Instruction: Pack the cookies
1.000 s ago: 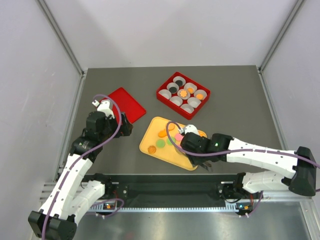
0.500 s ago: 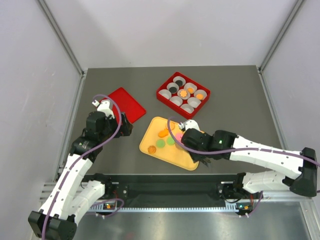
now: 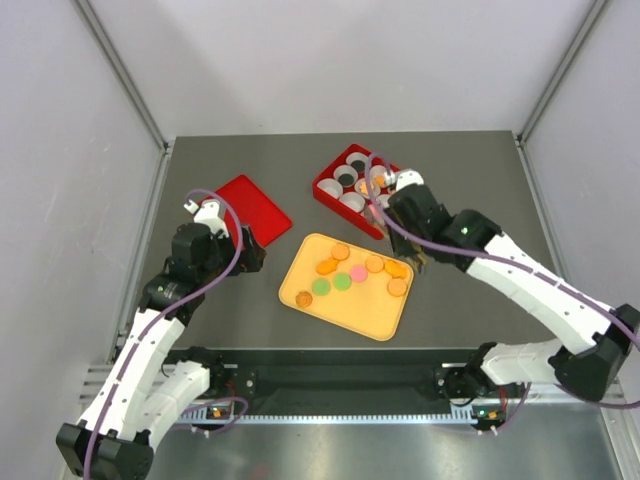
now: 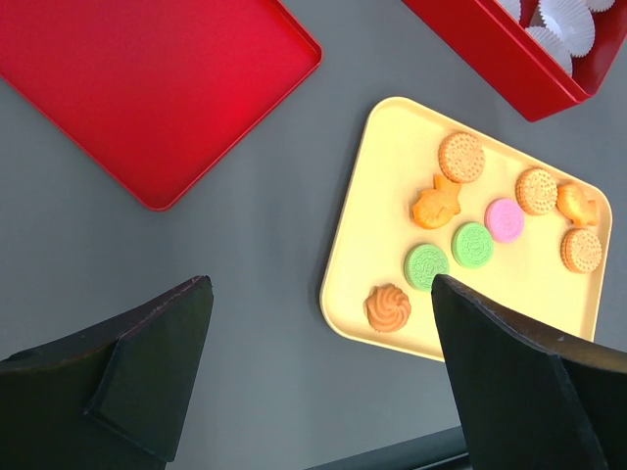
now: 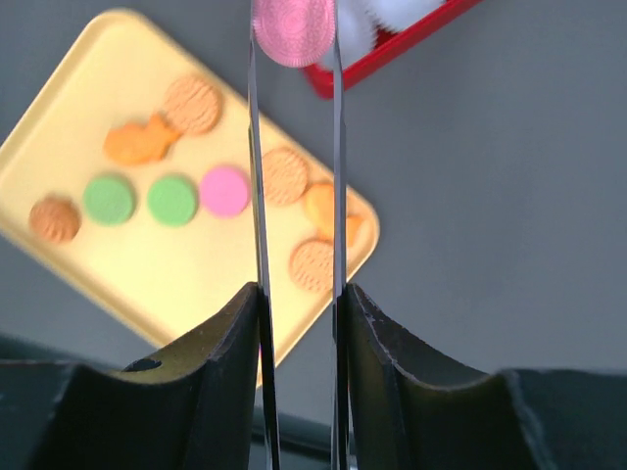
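Note:
Several cookies lie on the yellow tray point(image 3: 345, 310): orange ones point(image 4: 461, 157), two green point(image 4: 474, 244) and one pink point(image 4: 506, 219). My right gripper point(image 3: 387, 208) is shut on a pink cookie point(image 5: 292, 31), held on edge between its thin fingertips, high over the near edge of the red box point(image 3: 328, 187). The box holds white paper cups; some have black point(image 3: 357, 160) or orange cookies in them, and my arm hides part of the box. My left gripper point(image 4: 323, 294) is open and empty, above the table left of the tray.
A flat red lid point(image 3: 245, 205) lies at the back left, close to the left gripper. The red box also shows in the left wrist view point(image 4: 509, 69). Grey walls with metal posts stand on both sides of the table.
My right gripper has risen from the tray with the pink cookie and moved back toward the red box. The left arm has not moved.

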Controlling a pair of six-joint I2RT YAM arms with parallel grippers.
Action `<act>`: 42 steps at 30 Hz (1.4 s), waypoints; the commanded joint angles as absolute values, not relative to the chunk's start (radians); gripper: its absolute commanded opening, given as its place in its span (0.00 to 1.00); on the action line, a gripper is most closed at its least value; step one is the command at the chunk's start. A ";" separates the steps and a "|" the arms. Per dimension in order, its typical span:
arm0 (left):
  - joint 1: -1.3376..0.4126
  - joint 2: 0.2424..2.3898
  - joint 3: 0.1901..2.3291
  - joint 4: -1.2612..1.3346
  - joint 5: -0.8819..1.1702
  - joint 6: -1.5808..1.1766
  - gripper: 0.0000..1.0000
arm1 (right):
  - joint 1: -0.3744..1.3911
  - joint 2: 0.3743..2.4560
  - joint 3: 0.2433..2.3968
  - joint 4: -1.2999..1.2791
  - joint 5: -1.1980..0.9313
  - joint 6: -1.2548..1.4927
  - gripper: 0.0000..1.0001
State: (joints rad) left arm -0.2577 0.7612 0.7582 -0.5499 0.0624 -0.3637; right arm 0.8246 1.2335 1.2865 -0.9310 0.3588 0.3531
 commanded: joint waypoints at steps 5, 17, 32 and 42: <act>-0.259 0.753 0.752 -0.517 0.080 -0.348 0.98 | 0.649 1.420 1.408 -0.739 0.357 0.267 0.32; -0.259 0.753 0.750 -0.517 0.083 -0.348 0.98 | 0.532 1.589 1.422 -0.631 0.284 0.259 0.32; -0.259 0.762 0.752 -0.517 0.078 -0.350 0.98 | 0.508 1.592 1.379 -0.621 0.279 0.249 0.33; -0.259 0.764 0.752 -0.518 0.077 -0.350 0.98 | 0.505 1.566 1.344 -0.634 0.279 0.242 0.36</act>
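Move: The right hand already holds the pink cookie in its long tweezer tips, about 8 cm ahead, 2 cm left and 9 cm below. The empty cup in the red box lies roughly 18 cm ahead, 3 cm right and 20 cm below. From that cup, the near-corner cup is 3 cm nearer and 4 cm left, and the orange cookie 4 cm farther and 3 cm right. From the left hand, the cup is about 17 cm ahead, 28 cm right and 17 cm below. Keeping the pink cookie pinched in the tweezer tips, the right hand sweeps forward about 12 cm over the red box, quickly at first, while sinking some 8 cm towards the empty cup beside the near-corner one. It turns about 10 degrees clockwise, drifts slightly right, then eases down slowly over the cup with its fingers still closed. ##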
